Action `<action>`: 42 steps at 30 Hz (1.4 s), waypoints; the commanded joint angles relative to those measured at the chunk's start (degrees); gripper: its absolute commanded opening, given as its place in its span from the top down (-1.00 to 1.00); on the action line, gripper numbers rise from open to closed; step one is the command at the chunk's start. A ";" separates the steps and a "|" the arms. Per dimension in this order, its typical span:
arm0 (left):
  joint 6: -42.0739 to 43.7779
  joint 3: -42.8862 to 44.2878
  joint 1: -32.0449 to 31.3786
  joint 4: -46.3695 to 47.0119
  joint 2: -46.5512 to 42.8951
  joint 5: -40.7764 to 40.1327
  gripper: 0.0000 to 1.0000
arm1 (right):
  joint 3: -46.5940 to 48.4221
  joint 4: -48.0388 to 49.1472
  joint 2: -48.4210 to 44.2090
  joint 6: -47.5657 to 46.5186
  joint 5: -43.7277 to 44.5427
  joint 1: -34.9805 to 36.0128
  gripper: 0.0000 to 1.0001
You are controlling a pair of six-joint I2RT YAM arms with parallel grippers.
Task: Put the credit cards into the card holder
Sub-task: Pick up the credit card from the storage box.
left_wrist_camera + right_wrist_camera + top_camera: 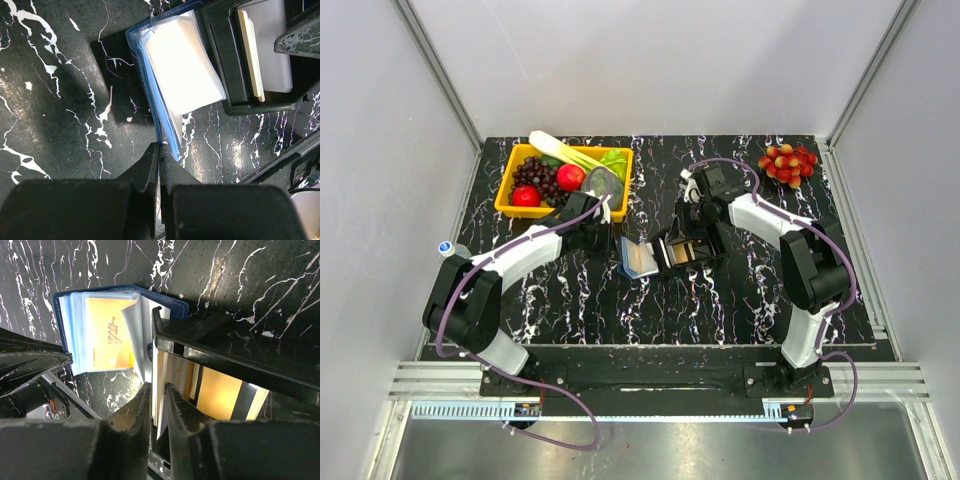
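Note:
The dark-blue card holder [637, 259] lies open on the marble table, its clear sleeves showing. One sleeve holds an orange credit card [107, 340]. My left gripper [161, 152] is shut on the holder's blue cover edge [150, 85]. Right beside the holder stands a black tray [225, 362] with more credit cards [255, 55] standing on edge in it, and an orange one [220, 392] lies farther in. My right gripper [159, 390] reaches into the tray, its fingers pressed on either side of two pale cards [160, 375].
A yellow bin [520, 208] of fruit and vegetables stands at the back left, close behind my left gripper [617, 238]. A bunch of red and yellow fruit [787, 163] lies at the back right. A small bottle [447, 247] sits at the table's left edge.

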 commanded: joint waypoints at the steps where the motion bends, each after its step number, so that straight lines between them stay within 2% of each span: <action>1: 0.04 0.24 0.09 1.80 0.17 0.92 1.00 | 1.46 0.66 -2.04 0.84 -2.57 0.72 0.46; 9: 0.04 0.33 0.09 1.80 0.44 1.19 1.00 | 1.03 1.81 -1.77 1.72 -2.67 0.72 0.40; 12: 0.12 0.33 0.09 1.72 0.26 1.10 1.00 | -0.11 2.33 -3.61 2.07 2.15 0.72 0.35; 15: 0.12 0.24 0.09 1.63 0.35 1.01 1.00 | -1.08 1.29 -5.81 4.00 13.13 0.54 0.18; 17: 0.12 0.24 0.09 1.63 0.44 1.01 1.00 | -0.74 -0.82 -5.21 4.44 16.92 0.37 0.07; 21: 0.13 0.50 0.09 1.63 0.52 1.19 1.00 | 0.32 -2.23 -1.96 4.97 12.21 0.28 0.03; 24: 0.04 0.50 0.09 1.80 0.79 1.45 1.00 | -1.17 2.14 -0.72 6.55 3.70 0.36 0.03; 28: 0.04 0.50 0.09 1.71 0.79 1.63 1.00 | -2.75 7.60 -0.37 9.36 -1.69 0.89 0.00; 37: 0.04 0.33 0.09 1.80 0.53 1.63 1.00 | -3.02 8.93 1.65 10.24 -0.73 2.12 -0.07; 42: 0.04 0.33 0.09 1.80 0.35 1.63 1.00 | -1.70 6.21 2.80 9.19 3.65 3.61 -0.09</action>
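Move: The credit cards in the storage box's left-hand slot lie almost under my right hand's narrowly parted fingertips: about 1 cm left, 1 cm back and 2 cm down. The box's middle is some 3 cm right, 3 cm back and 4 cm below; the open card holder lies about 8 cm left, 4 cm back and 4 cm below. From my left hand, the cards are roughly 12 cm right and 2 cm ahead. I spread my right fingers from nearly shut to about half open, swinging the hand some 3 cm right and slightly forward, clear of the left-hand cards, then reverse and carry it about 4 cm left. I sink nearly 2 cm overall, mostly at the end, bringing the open fingers astride the stack, not closing. My left hand stays still, keeping its pinch on the card holder's edge. ##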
